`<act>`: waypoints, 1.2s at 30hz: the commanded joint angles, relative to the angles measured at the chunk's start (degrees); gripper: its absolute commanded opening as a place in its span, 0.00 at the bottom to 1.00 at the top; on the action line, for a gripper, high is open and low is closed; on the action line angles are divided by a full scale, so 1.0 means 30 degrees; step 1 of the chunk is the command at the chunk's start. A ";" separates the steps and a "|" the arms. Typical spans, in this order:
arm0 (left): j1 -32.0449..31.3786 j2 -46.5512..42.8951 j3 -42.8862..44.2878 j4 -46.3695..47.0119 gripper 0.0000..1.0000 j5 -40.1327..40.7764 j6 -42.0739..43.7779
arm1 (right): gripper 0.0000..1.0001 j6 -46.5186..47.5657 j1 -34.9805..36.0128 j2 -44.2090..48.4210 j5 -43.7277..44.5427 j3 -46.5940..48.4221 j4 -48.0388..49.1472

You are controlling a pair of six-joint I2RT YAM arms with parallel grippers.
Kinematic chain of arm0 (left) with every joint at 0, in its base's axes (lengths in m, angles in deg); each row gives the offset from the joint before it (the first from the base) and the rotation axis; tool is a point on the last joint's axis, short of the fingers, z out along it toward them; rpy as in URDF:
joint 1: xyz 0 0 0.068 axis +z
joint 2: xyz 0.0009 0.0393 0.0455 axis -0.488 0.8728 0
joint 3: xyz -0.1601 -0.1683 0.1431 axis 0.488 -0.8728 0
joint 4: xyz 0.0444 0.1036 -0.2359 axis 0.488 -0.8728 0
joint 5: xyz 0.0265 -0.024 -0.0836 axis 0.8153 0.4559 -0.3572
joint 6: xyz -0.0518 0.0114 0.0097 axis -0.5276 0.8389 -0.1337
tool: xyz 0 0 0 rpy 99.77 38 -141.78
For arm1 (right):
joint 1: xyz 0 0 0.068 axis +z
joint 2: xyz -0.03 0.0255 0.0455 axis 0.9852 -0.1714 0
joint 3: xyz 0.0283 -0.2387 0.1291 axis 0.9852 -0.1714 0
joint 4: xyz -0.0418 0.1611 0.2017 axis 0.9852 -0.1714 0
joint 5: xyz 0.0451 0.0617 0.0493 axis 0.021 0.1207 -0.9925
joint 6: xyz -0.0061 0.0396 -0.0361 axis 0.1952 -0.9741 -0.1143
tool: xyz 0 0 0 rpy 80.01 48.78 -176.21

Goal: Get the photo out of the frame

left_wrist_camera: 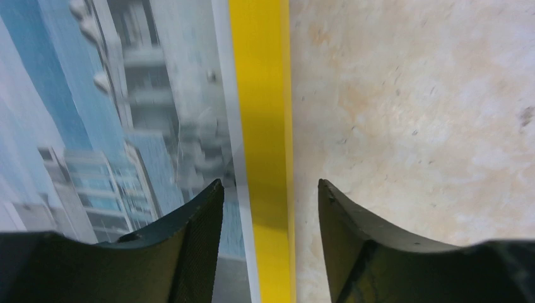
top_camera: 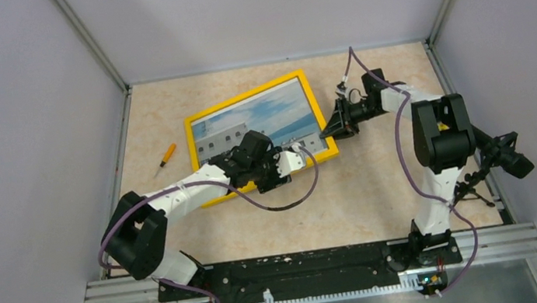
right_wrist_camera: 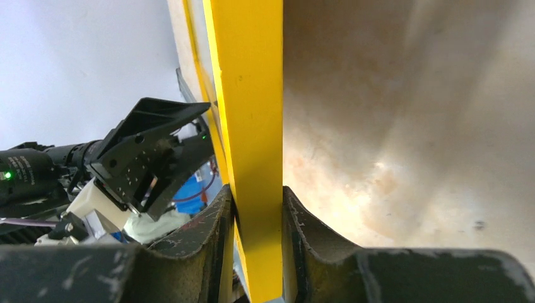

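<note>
The frame (top_camera: 242, 96), yellow-bordered, is held tilted, its near edge raised off the beige table, with the photo (top_camera: 260, 113) of a white building and blue sky inside it. My left gripper (top_camera: 300, 161) hovers open over the frame's near border; in the left wrist view the left gripper (left_wrist_camera: 270, 189) has one finger over the photo (left_wrist_camera: 126, 95) and the other over bare table, straddling the frame's yellow border (left_wrist_camera: 258, 95) without touching it. My right gripper (top_camera: 336, 125) is at the frame's right edge. In the right wrist view the right gripper (right_wrist_camera: 257, 208) is shut on the yellow border of the frame (right_wrist_camera: 249, 95).
A small orange-handled screwdriver (top_camera: 165, 156) lies on the table left of the frame. Grey walls enclose the table (top_camera: 379, 184) on three sides. The left arm's wrist (right_wrist_camera: 151, 158) shows beyond the frame in the right wrist view.
</note>
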 commanded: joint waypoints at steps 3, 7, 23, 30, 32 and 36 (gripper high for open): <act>-0.0573 -0.2130 0.0056 0.2723 0.85 0.0027 -0.1364 | 0.00 0.0056 0.0960 0.2339 -0.1672 0.2279 -0.1939; -0.0382 -0.2821 0.0941 0.2108 0.99 0.1682 -0.2048 | 0.00 0.0089 0.0968 0.2940 -0.0172 0.3742 -0.2410; 0.3932 -0.1618 0.7007 0.0121 0.99 0.3185 -0.5375 | 0.00 0.2906 0.0567 0.4171 0.7300 1.1639 -0.6450; 0.5545 -0.0794 0.8595 -0.0628 0.99 0.1721 -0.6731 | 0.00 0.4636 0.0578 0.3875 0.9578 1.5419 -0.7455; 0.6169 -0.0397 0.9344 -0.1156 0.99 0.0849 -0.7677 | 0.00 0.5168 0.0578 0.3279 1.0345 1.7963 -0.8048; 0.7818 0.0299 1.0391 -0.1511 0.99 -0.1768 -0.9720 | 0.00 0.6463 0.0620 0.2102 1.0889 2.2314 -0.8977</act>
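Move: The right hand already pinches the frame's right rail, with the near right corner some 5 cm back and 1 cm right; the frame's middle lies about 17 cm left, 2 cm ahead and 3 cm lower. For the left hand, the near rail runs roughly 3 cm beneath the fingers, and the frame's middle is about 11 cm ahead, 3 cm left and 3 cm lower. Right hand keeps pinching the frame and lifts it some 25 cm; left opens wide, rising and swinging forward. ##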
